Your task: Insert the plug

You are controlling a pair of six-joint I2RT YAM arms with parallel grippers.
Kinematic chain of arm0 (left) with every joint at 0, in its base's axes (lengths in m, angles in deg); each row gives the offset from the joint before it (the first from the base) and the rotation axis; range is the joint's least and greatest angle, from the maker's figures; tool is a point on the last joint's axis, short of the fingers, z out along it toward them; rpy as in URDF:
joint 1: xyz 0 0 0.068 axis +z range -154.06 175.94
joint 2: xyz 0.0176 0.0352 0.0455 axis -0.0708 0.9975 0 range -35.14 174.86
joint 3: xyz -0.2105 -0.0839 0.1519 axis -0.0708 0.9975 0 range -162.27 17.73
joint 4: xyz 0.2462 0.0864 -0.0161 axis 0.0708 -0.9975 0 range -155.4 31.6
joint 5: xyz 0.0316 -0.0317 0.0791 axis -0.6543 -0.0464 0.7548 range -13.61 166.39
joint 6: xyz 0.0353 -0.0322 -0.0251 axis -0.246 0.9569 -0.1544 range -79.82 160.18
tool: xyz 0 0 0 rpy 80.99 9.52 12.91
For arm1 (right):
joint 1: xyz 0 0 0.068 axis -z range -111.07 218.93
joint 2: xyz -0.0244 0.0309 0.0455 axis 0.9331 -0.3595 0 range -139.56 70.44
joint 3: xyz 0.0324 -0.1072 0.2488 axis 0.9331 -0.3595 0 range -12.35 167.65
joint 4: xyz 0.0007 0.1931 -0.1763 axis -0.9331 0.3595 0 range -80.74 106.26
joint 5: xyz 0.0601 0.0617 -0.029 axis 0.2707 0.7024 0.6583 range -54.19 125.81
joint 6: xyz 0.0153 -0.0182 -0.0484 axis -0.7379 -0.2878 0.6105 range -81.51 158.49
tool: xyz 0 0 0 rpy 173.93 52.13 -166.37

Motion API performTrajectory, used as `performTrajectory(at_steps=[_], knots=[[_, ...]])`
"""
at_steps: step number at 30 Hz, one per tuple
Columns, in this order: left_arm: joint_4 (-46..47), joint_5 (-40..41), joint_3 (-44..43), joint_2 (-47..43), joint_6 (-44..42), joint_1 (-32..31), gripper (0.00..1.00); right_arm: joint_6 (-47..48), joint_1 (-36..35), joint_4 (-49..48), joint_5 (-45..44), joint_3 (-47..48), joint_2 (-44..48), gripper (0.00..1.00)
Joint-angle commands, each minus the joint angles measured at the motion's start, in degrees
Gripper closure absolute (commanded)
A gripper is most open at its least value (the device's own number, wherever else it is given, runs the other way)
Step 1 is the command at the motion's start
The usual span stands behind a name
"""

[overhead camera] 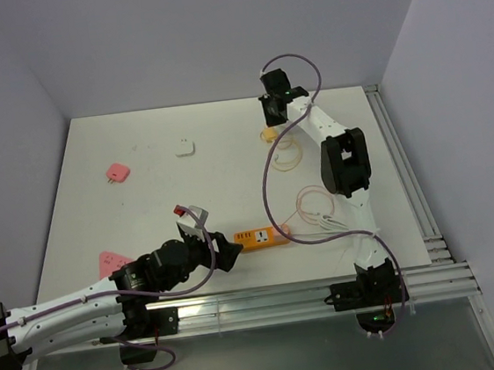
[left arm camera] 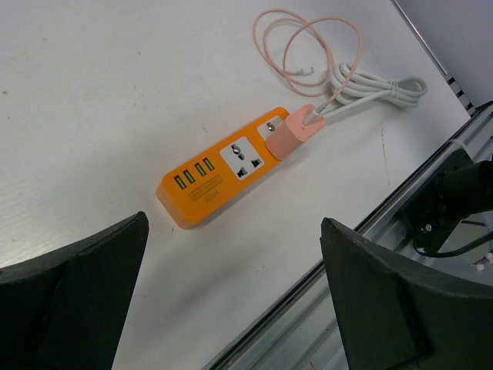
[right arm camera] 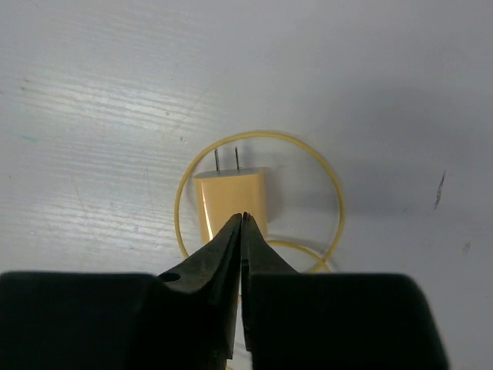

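Note:
A yellow plug (right arm camera: 231, 196) lies flat on the white table with its two prongs pointing away, ringed by its thin yellow cable (right arm camera: 337, 196). My right gripper (right arm camera: 243, 217) is shut just over the plug's near end, fingertips pressed together, nothing visible between them. It hangs at the far side of the table (overhead camera: 271, 116). The orange power strip (left arm camera: 219, 179) lies near the front edge with a pink plug (left arm camera: 296, 129) in its far socket and one universal socket free. My left gripper (left arm camera: 235, 301) stands wide open and empty, just short of the strip's USB end (overhead camera: 227, 251).
A pink cable coil (left arm camera: 308, 54) and a bundled white cable (left arm camera: 377, 85) lie beyond the strip. A pink plug (overhead camera: 118, 173), a white plug (overhead camera: 185, 147) and a pink piece (overhead camera: 109, 259) sit on the left half. A metal rail (overhead camera: 285, 298) runs along the front edge.

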Motion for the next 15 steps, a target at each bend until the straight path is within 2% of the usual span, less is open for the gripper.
performTrajectory(at_steps=[1, 2, 5, 8, 15], knots=[[-0.18, 0.3, -1.69, -1.0, 1.42, 0.03, 0.01, -0.04, -0.15, 0.0, 0.45, 4.08, 4.11, 0.83], [0.25, 0.04, -1.51, -1.0, 1.68, 0.03, 0.01, -0.04, -0.24, 0.44, 0.45, 3.83, 3.84, 0.63], [1.31, -0.84, -0.9, -0.82, 2.48, 0.03, 0.01, -0.21, -0.15, 0.71, 0.36, 1.99, 2.87, 0.49], [1.4, -1.02, -0.98, -0.73, 2.56, 0.03, 0.01, -0.47, -0.06, 2.98, 0.88, 3.29, 0.5, 0.42], [2.36, -0.85, -0.98, -0.29, 1.86, 0.03, 0.01, -1.09, -0.06, 5.54, 2.2, 4.0, -3.89, 0.4]])
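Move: The right hand's shut, empty fingertips hang over the yellow plug, whose middle lies about 5 cm below and roughly 1 cm back, level sideways. The looped yellow cable is centred some 8 cm back and 4 cm to the right of the hand, also on the table; the white adapter sits about 26 cm to the hand's left and 2 cm back. From the left hand the yellow plug is around 41 cm ahead, 12 cm right and 12 cm lower. Heading for another go at the yellow plug, the right hand first finishes its rise by about 1 cm, then turns round and sinks some 2 cm, easing back about 1 cm towards the plug. Meanwhile its fingers spread from shut to a little over half open, on either side of the plug's line and still short of touching, pointing steeply down and forward. ##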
